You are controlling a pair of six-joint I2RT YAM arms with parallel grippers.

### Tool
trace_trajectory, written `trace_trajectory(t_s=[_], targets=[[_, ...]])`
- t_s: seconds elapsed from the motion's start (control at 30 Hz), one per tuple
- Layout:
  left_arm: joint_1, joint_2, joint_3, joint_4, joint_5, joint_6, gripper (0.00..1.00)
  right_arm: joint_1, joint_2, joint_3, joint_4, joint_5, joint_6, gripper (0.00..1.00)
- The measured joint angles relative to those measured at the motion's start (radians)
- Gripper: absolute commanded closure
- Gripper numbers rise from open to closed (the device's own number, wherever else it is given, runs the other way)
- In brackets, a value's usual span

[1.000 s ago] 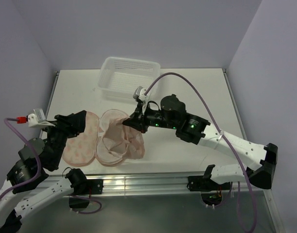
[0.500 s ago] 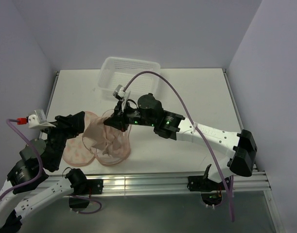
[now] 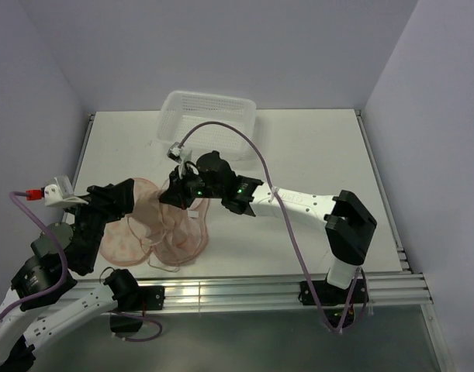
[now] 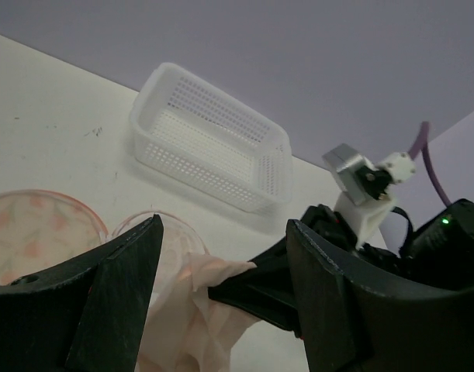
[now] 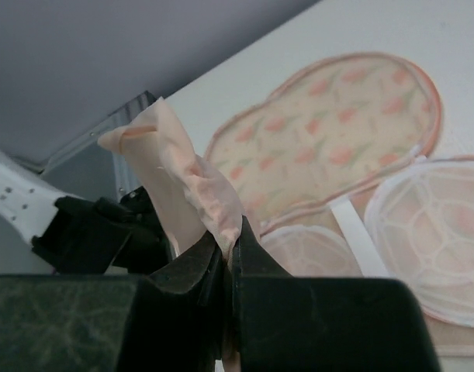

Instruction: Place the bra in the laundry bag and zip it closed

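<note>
My right gripper (image 3: 174, 200) (image 5: 233, 232) is shut on a fold of the pale pink bra (image 3: 163, 221) (image 5: 190, 178) and holds it up. The rest of the fabric hangs down over the laundry bag (image 3: 116, 244) (image 5: 337, 132). The bag lies unzipped and spread flat on the table, one half showing its orange print, the other its pale lining (image 5: 430, 240). My left gripper (image 3: 130, 203) (image 4: 225, 225) is open just left of the bra (image 4: 198, 310). The raised fabric and the right gripper's fingers (image 4: 260, 294) sit just beyond the tips of its spread jaws without touching them.
A white plastic mesh basket (image 3: 208, 124) (image 4: 213, 147) stands at the back of the white table (image 3: 314, 163). The right arm's purple cable (image 3: 252, 155) arcs over the middle. A metal rail (image 3: 244, 291) runs along the near edge.
The right gripper has carried the bra leftward, from the bag's right half to above its middle, close to the left gripper. The left arm has stayed in place.
</note>
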Motion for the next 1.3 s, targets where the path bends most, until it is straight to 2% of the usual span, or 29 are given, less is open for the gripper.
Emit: trace_trajectory(t_s=[0.47,0.63,0.83,1.13,1.23,1.3], targets=[[0.0,0.003,-0.012,-0.001,-0.017,0.0,0.28,-0.134,0.223,0.074,-0.018,0.029,0.048,1.0],[0.0,0.003,-0.012,0.0,-0.018,0.0,0.28,-0.146,0.317,0.161,-0.073,0.093,0.013,0.93],[0.0,0.003,-0.013,0.0,-0.018,0.0,0.28,-0.149,0.35,0.196,-0.142,0.2,-0.035,0.87],[0.0,0.003,-0.013,-0.001,-0.018,0.0,0.28,-0.151,0.393,0.272,-0.214,0.264,-0.075,0.77],[0.0,0.004,-0.013,-0.001,-0.018,0.0,0.28,-0.151,0.409,0.272,-0.23,0.265,-0.077,0.72],[0.0,0.006,-0.013,-0.001,-0.018,0.0,0.28,-0.151,0.426,0.274,-0.248,0.267,-0.077,0.64]])
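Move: The bra hangs pinched in the right fingers. The laundry bag lies open below: its right half, with the mesh pockets, has its middle about 5 cm ahead of that hand, 1 cm to its left and 23 cm down; its far pocket is about 15 cm ahead and 1 cm left. The bag's left half lies some 3 cm ahead and 19 cm left. From the left hand, the right half lies 7 cm ahead, 10 cm right and 34 cm down. Still pinching the bra, the right hand draws it down and forward together over the bag's right half, sinking some 16 cm while reaching about 14 cm out to the far pocket. The fingers tip about 25 degrees downward and swing some 20 degrees clockwise, then begin to part near the bottom and are partly open, with the cloth still between them. ##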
